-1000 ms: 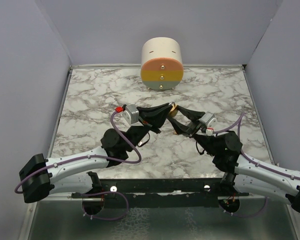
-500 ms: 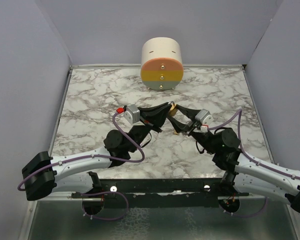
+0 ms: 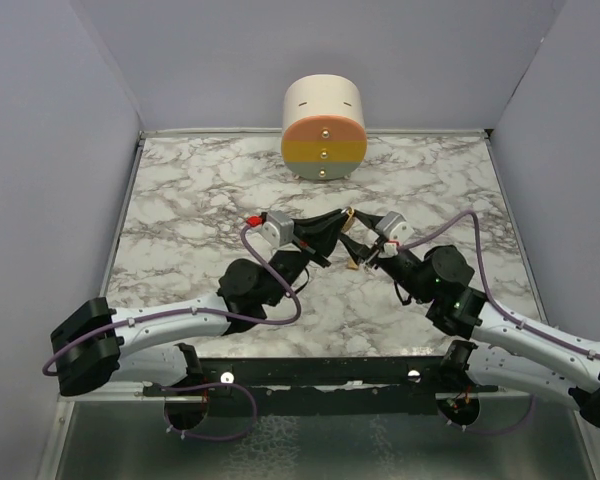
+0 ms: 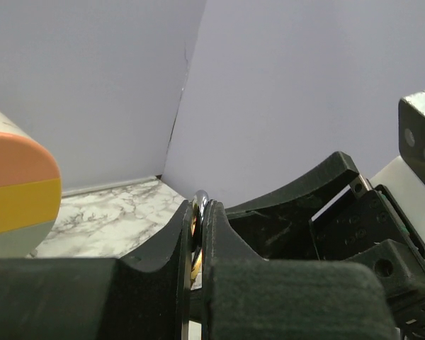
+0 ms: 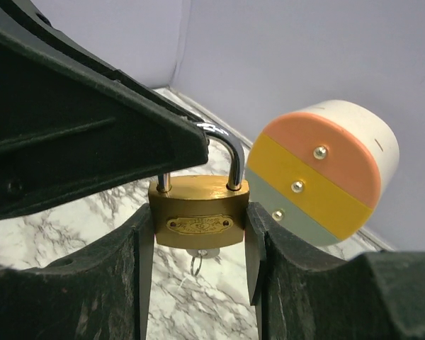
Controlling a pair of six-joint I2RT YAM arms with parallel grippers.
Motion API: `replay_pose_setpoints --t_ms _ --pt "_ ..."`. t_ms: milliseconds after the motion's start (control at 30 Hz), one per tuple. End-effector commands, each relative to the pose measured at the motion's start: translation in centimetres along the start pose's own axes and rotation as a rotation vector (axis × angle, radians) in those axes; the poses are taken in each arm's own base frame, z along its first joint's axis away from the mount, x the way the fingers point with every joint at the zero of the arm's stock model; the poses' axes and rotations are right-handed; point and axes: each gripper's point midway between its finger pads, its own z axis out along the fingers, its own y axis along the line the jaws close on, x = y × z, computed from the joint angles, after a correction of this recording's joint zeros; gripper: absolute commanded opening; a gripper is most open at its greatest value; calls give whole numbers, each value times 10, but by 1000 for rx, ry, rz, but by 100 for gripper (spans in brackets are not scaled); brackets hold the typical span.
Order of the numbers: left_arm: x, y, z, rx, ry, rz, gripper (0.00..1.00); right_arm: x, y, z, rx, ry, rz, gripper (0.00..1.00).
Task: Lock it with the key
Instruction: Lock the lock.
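A brass padlock hangs above the table between both grippers. My right gripper is shut on its body, one finger against each side. Both legs of the steel shackle reach the body's top. A key with a small ring sticks out of the padlock's underside. My left gripper is shut on the shackle, which shows as a thin silver edge between its fingers. From above, the two grippers meet mid-table and hide most of the padlock.
A cream cylinder with an orange, yellow and grey striped face and three screws stands at the back of the marble table. It also shows in the right wrist view. Purple walls enclose the table on three sides.
Both arms have shifted: the left wrist moved right and the right wrist moved left and forward, closer together. The padlock stays held by both grippers.
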Motion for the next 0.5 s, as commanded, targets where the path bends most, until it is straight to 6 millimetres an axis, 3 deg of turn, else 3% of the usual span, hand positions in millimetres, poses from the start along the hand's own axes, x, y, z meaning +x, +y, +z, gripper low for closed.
replay_pose_setpoints --t_ms 0,233,467 --pt "251 25 -168 57 1019 160 0 -237 -29 -40 -11 -794 34 1" --pt "268 35 -183 25 1070 175 0 -244 -32 -44 -1 -815 30 1" --pt "258 47 -183 -49 1026 185 0 -244 -34 -49 2 -818 38 1"
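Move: I already pinch the padlock's shackle in my left hand, with its brass body roughly 2 cm to the right of that hand, 1 cm ahead and 3 cm lower, still between my right fingers, practically at their midpoint. A second padlock lies on the marble about 10 cm ahead of my left hand and 3 cm to its right, some 32 cm below. My left hand, still shut, bears the shackle down toward the body, then plunges faster, about 18 cm down in all, its fingers tipping some 30 degrees towards the table. My right hand sinks about 10 cm, fingertips dipping too; its fingers come off the brass body and snap fully shut on nothing. ##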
